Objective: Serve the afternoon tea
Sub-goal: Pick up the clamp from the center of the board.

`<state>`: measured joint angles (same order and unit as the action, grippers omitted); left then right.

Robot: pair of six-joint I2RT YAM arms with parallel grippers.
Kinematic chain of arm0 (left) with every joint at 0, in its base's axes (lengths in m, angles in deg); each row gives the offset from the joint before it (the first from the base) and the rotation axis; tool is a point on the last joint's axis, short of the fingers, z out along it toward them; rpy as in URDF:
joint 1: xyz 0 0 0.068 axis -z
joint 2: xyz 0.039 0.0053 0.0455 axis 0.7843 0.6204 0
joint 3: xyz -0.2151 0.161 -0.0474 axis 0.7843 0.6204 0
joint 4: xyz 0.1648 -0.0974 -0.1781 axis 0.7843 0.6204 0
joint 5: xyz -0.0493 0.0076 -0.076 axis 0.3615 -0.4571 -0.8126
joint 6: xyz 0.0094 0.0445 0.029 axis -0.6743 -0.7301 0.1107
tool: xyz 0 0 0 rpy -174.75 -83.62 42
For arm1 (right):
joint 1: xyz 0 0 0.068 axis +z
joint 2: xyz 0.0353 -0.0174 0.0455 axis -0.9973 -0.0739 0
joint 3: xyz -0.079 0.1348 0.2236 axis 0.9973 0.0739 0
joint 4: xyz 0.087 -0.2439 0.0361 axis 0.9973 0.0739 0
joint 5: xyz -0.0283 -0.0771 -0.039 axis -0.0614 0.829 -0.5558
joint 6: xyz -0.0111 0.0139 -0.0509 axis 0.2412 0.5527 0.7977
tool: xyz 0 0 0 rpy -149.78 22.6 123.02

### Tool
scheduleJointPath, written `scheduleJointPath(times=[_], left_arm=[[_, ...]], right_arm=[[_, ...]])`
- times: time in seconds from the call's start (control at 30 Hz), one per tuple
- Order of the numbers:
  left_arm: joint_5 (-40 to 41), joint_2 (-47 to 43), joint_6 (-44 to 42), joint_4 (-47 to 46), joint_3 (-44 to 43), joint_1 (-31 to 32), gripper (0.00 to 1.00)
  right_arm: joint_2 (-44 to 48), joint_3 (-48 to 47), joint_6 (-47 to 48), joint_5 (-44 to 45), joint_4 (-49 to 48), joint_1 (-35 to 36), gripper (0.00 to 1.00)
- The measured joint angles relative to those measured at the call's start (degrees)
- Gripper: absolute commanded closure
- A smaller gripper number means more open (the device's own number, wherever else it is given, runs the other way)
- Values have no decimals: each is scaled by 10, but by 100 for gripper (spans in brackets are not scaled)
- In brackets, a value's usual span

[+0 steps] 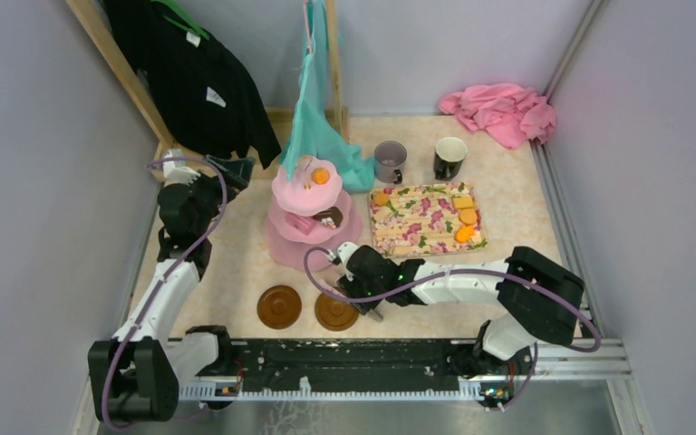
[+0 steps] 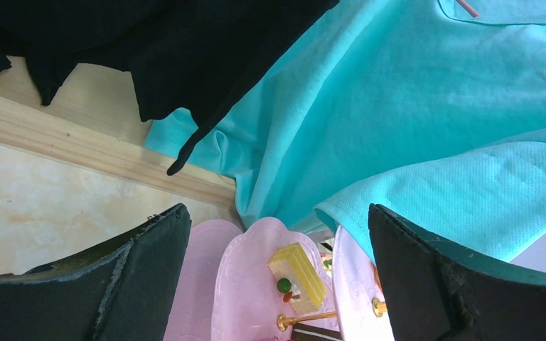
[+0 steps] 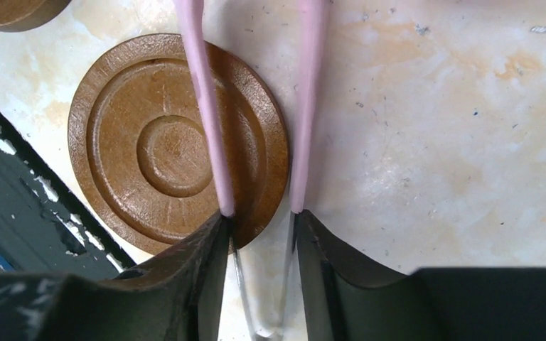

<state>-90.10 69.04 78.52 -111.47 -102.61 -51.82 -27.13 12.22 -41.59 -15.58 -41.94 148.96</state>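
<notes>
The pink three-tier stand stands left of centre with an orange cake on top and a brown cake lower down. A yellow cake lies on a tier of the stand. My left gripper hangs open beside the stand, nothing between its fingers. My right gripper is shut on pink tongs, whose arms reach over the edge of a brown disc. Two brown discs lie near the front. The grey mug and black mug stand at the back.
A floral tray holds several orange cakes. Teal fabric and a black garment hang at the back left, a pink cloth lies back right. The rail runs along the front edge.
</notes>
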Motion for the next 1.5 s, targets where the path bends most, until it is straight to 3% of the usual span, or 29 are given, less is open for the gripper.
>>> scheduleJointPath(times=[0.87, 1.3, 1.5], left_arm=[[1, 2, -2, 0, 0, 0, 1], [1, -2, -1, 0, 0, 0, 1], [0, -9, -1, 0, 0, 0, 1]], right_arm=[[74, 10, -16, 47, 37, 0, 73], [128, -51, -146, 202, 221, -3, 79], [150, -77, -209, 256, 303, -49, 78]])
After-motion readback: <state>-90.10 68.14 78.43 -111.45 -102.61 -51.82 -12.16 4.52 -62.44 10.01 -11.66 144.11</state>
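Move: The clamp lies right between the right fingertips, across the right brown coaster's edge, its middle only about 1 cm ahead and 1 cm left of that hand; the coaster's centre is roughly 4 cm left and 1 cm back. The cake stand rises some 17 cm ahead and 9 cm left, the floral tray lies about 18 cm ahead and 15 cm right. From the idle left hand the clamp is about 22 cm back, 22 cm right and 24 cm down. The right fingers, already set about the clamp's two legs where pink meets metal, squeeze them from a wide gap to about half of it while the hand at first only eases up by 2 to 3 cm over the coaster. Keeping that pinch, the hand then sweeps off to the right, some 10 cm in all, rising to about 7 cm and drifting forward towards the tray's near edge, as the wrist swings roughly 35 degrees clockwise so the clamp's pink ends come round to point forward. ##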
